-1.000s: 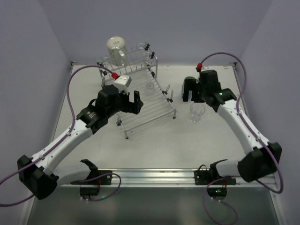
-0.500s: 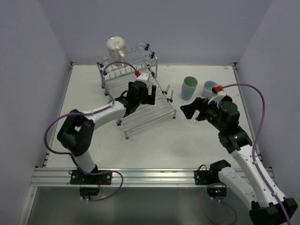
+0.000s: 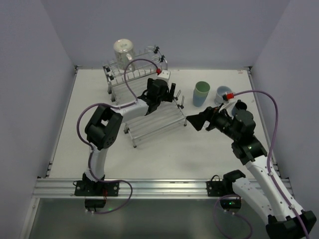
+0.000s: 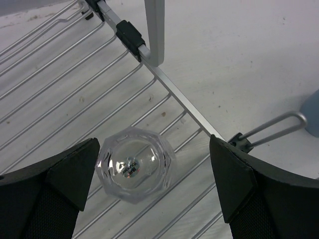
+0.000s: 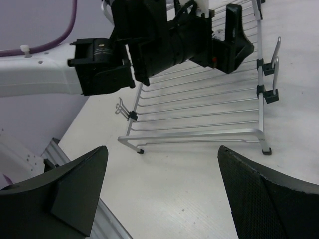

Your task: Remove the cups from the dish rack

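The dish rack (image 3: 154, 118) stands at the back middle of the table. A clear glass (image 4: 134, 164) sits upside down on its rods (image 4: 60, 89). My left gripper (image 4: 153, 149) is open and hangs over the glass, which lies between the fingers, nearer the left one, without touching. In the top view the left gripper (image 3: 162, 94) hides this glass. A pale grey mug (image 3: 123, 50) sits on the rack's raised back. A pale green tumbler (image 3: 201, 93) and a light blue tumbler (image 3: 223, 93) stand on the table right of the rack. My right gripper (image 3: 198, 120) is open and empty.
The right wrist view shows the rack's front legs and rods (image 5: 199, 99), with the left arm (image 5: 164, 40) above them and bare table under the right gripper (image 5: 162, 149). The rack's side hooks (image 4: 269, 127) stick out to the right. Walls close the table in.
My left gripper has moved right and back across the rack to above the clear glass. My right arm has pulled back from the tumblers and its gripper has shifted left.
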Robot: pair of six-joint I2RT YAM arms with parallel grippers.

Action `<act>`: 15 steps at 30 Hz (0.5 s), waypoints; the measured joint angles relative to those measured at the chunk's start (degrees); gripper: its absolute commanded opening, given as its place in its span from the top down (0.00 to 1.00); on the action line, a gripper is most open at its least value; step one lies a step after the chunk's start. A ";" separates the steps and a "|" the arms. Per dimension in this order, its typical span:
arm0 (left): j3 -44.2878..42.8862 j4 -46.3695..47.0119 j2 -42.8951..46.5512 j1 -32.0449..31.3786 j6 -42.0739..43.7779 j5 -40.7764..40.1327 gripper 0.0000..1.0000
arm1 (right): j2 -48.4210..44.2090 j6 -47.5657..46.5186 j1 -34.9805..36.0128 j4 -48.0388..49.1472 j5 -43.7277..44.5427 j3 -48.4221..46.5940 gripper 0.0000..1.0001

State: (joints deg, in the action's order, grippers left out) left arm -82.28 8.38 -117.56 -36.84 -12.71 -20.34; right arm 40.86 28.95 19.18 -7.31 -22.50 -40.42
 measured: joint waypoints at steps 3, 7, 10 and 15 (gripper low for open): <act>-2.43 0.33 -2.36 0.07 0.92 -0.66 0.10 | -0.02 0.00 0.44 0.15 -1.29 0.00 0.06; -4.28 0.39 -4.13 0.07 1.84 -1.09 0.25 | -0.04 -0.02 0.74 0.15 -2.12 -0.02 0.06; -4.33 0.42 -4.35 0.13 2.01 -1.57 0.42 | -0.13 -0.04 0.74 0.11 -2.56 -0.04 0.06; -3.85 1.14 -4.33 0.33 2.27 -2.03 0.71 | -0.52 -0.04 0.74 0.07 -2.56 -0.07 0.06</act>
State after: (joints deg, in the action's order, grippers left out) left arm -86.13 9.52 -121.89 -36.51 -10.44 -22.37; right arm 40.34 28.91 19.92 -7.25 -25.06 -40.49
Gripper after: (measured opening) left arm 0.587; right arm 0.939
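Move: The upside-down clear glass on the rack sits just in front of the left hand's open fingers, about 3 cm ahead, 1 cm left and 2 cm lower. The post of the rack's upper tier rises about 9 cm ahead and 2 cm right of that hand. The nearer wire prong is about 7 cm right and 1 cm ahead, and the stacked cups stand some 17 cm right, level with it. From the right hand, the glass lies roughly 28 cm ahead, 14 cm left and 18 cm lower. The left fingers come to pinch the clear glass by its sides, closing from fully open to a little over half and settling there. Before and during the closing, the hand slides about 2 cm forward over the rack wires and sinks about 1 cm, so that the glass sits between the pads; the wrist hardly turns. ##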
